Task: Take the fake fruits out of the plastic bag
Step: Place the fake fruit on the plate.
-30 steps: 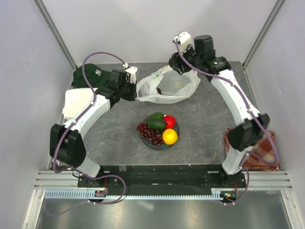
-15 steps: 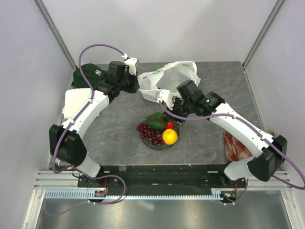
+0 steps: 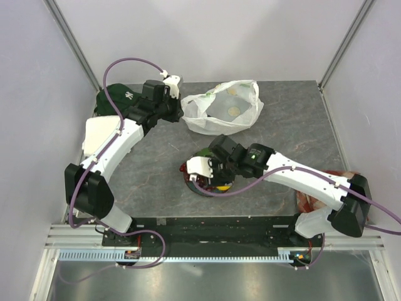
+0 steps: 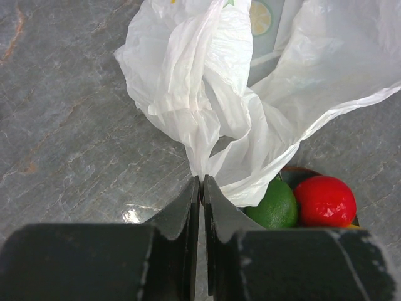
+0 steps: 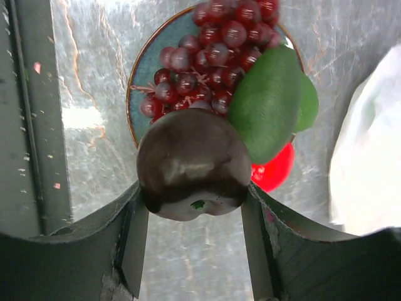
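The white plastic bag (image 3: 224,110) lies at the back of the table; no fruit shows through it. My left gripper (image 3: 180,118) is shut on its near-left edge, with thin plastic pinched between the tips in the left wrist view (image 4: 200,183). My right gripper (image 3: 213,170) hangs over the teal plate (image 3: 192,189) and is shut on the dark purple-brown fruit (image 5: 194,164). On the plate (image 5: 141,75) lie the grape bunch (image 5: 213,50), two green pieces (image 5: 266,103) and the red apple (image 5: 276,170). The yellow-orange fruit is mostly hidden under my right gripper.
A dark green cap (image 3: 113,97) lies at the back left, beside a white pad (image 3: 100,135) under my left arm. A red checked cloth (image 3: 313,202) lies at the right edge under my right arm. Walls close in the back and sides.
My right arm has swung from the bag down to above the plate, carrying the dark fruit. My left gripper has shifted slightly back with the bag edge, and the bag has been drawn up a little.
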You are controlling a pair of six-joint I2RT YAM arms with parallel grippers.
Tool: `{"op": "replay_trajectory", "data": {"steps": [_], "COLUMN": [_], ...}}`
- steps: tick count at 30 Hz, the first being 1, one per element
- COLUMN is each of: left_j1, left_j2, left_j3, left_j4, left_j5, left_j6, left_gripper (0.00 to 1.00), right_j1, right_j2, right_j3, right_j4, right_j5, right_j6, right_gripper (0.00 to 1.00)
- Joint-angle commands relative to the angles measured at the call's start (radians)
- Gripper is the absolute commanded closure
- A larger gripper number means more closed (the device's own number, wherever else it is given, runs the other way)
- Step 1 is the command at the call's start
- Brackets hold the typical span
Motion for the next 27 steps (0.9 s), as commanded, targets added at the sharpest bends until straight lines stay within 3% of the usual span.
{"op": "replay_trajectory", "data": {"steps": [1, 14, 21, 27], "left_j1": [0.008, 0.01, 0.012, 0.01], "left_j2": [-0.051, -0.087, -0.091, -0.091], "left_j3": [-0.003, -0.049, -0.05, -0.05], "left_j4": [0.036, 0.042, 0.041, 0.042], "left_j5": [-0.009, 0.007, 0.012, 0.015], "left_j6": [-0.003, -0.004, -0.007, -0.009], "left_gripper": [0.87, 0.87, 0.87, 0.87], "right_j1": [0.072, 0.084, 0.083, 0.083], "right_j2": [0.037, 0.117, 0.141, 0.102], "right_j3": [-0.058, -0.051, -0.041, -0.028], "right_j4": [0.048, 0.111, 0.11, 0.041], "right_j5": [0.16, 0.305, 0.311, 0.242], "right_j6": [-0.095, -0.118, -0.131, -0.145], "right_gripper": [0.71, 0.76, 0.75, 0.81]}}
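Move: The dark round fruit is already in the right hand's grip, over the near part of the plate; the plate's middle lies about 5 cm ahead, 2 cm left and 14 cm below. The orange is some 2 cm ahead and 2 cm right, 10 cm down. The red fruit is about 8 cm ahead and 2 cm right, the upper avocado 7 cm ahead and 3 cm left, the grapes 4 cm ahead and 5 cm left. From the left hand, the plate is roughly 15 cm back, 9 cm right and 20 cm below. Down quickly by about 5 cm, the right hand lowers the dark fruit towards the plate among the others, then creeps some 2 cm forward at that height, coming in against the orange. The wrist swings some 20 degrees on the way, so that the fingers lean less to the left and more forward; they keep their grip. ##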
